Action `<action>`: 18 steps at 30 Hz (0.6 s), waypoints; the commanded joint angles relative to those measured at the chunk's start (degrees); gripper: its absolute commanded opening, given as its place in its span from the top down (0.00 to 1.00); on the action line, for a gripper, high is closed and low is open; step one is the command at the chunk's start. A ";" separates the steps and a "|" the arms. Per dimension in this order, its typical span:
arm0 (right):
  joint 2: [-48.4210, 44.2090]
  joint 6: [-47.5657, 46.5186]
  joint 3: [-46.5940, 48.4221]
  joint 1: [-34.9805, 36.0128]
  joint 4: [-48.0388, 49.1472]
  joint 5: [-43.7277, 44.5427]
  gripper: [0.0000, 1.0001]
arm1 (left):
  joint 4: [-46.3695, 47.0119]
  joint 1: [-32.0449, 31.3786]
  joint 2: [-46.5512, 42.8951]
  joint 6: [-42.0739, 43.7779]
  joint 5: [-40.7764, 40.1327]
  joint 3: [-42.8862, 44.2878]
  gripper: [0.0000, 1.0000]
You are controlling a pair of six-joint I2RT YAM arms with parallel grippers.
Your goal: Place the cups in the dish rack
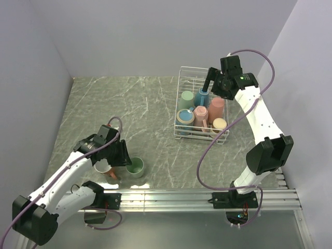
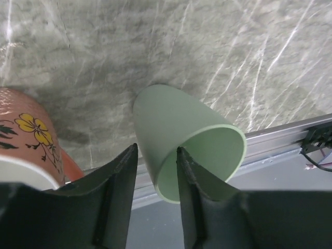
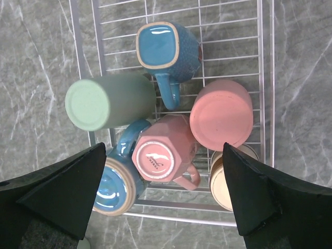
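A pale green cup (image 2: 171, 119) stands near the table's front edge (image 1: 136, 167). My left gripper (image 2: 157, 148) straddles its rim, one finger inside the cup and the other outside. A small gap still shows at the outer finger, and the gripper is closing. A salmon cup with yellow flowers (image 2: 26, 135) stands just left of it (image 1: 102, 167). The white wire dish rack (image 3: 207, 26) holds several upturned cups: blue (image 3: 166, 46), green (image 3: 109, 101), salmon (image 3: 222, 114), pink (image 3: 163, 155). My right gripper (image 3: 164, 148) hangs wide open above them (image 1: 209, 83).
An aluminium rail (image 1: 207, 197) runs along the near edge of the table, right in front of the green cup. The dish rack (image 1: 199, 70) sits at the back right, near the right wall. Purple cables loop from both arms.
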 commanded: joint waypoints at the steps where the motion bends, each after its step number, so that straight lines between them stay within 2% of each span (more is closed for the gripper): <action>1: -3.38 0.05 -0.03 -0.06 1.89 1.00 0.00 | 1.06 -0.28 1.25 -0.80 1.08 -0.06 0.62; 2: -3.55 0.05 -0.11 0.03 1.98 1.09 0.00 | 1.15 -0.28 1.77 -0.80 1.26 -0.15 0.66; 3: -3.64 0.05 -0.29 -0.06 2.06 1.09 0.00 | 1.50 -0.28 2.56 -0.54 1.61 -0.15 0.74; 5: -3.99 0.05 -0.82 0.03 2.07 1.26 0.00 | 1.59 -0.28 3.79 -0.45 2.13 -0.24 0.85; 6: -4.08 0.05 -1.17 -0.06 2.07 1.26 0.00 | 1.59 -0.28 4.06 -0.28 2.22 -0.24 0.99; 9: -4.69 -0.04 -1.61 -0.06 2.07 1.79 0.00 | 1.76 -0.28 4.24 -0.19 2.49 1.16 1.00; 12: -5.22 -0.39 -0.47 -0.06 1.45 2.31 0.00 | 1.85 -0.28 5.55 0.16 1.70 6.60 1.00; 18: -6.54 -1.35 5.05 -0.14 0.84 0.91 0.00 | 2.29 0.07 16.00 5.07 0.82 24.08 1.00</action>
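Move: The green cup stands close to the left hand, its middle about 4 cm to the right, 1 cm back and some 5 cm below, the open fingers straddling its rim. The brown-handled mug is roughly 8 cm to the left of that hand, level with it fore and aft, also some 5 cm lower. From the right hand, over the rack, the green cup lies about 27 cm back, 30 cm left and 20 cm down. Left fingers dip, pinch the green cup's left rim, then lift it forward, up and rightward about 5 cm. ##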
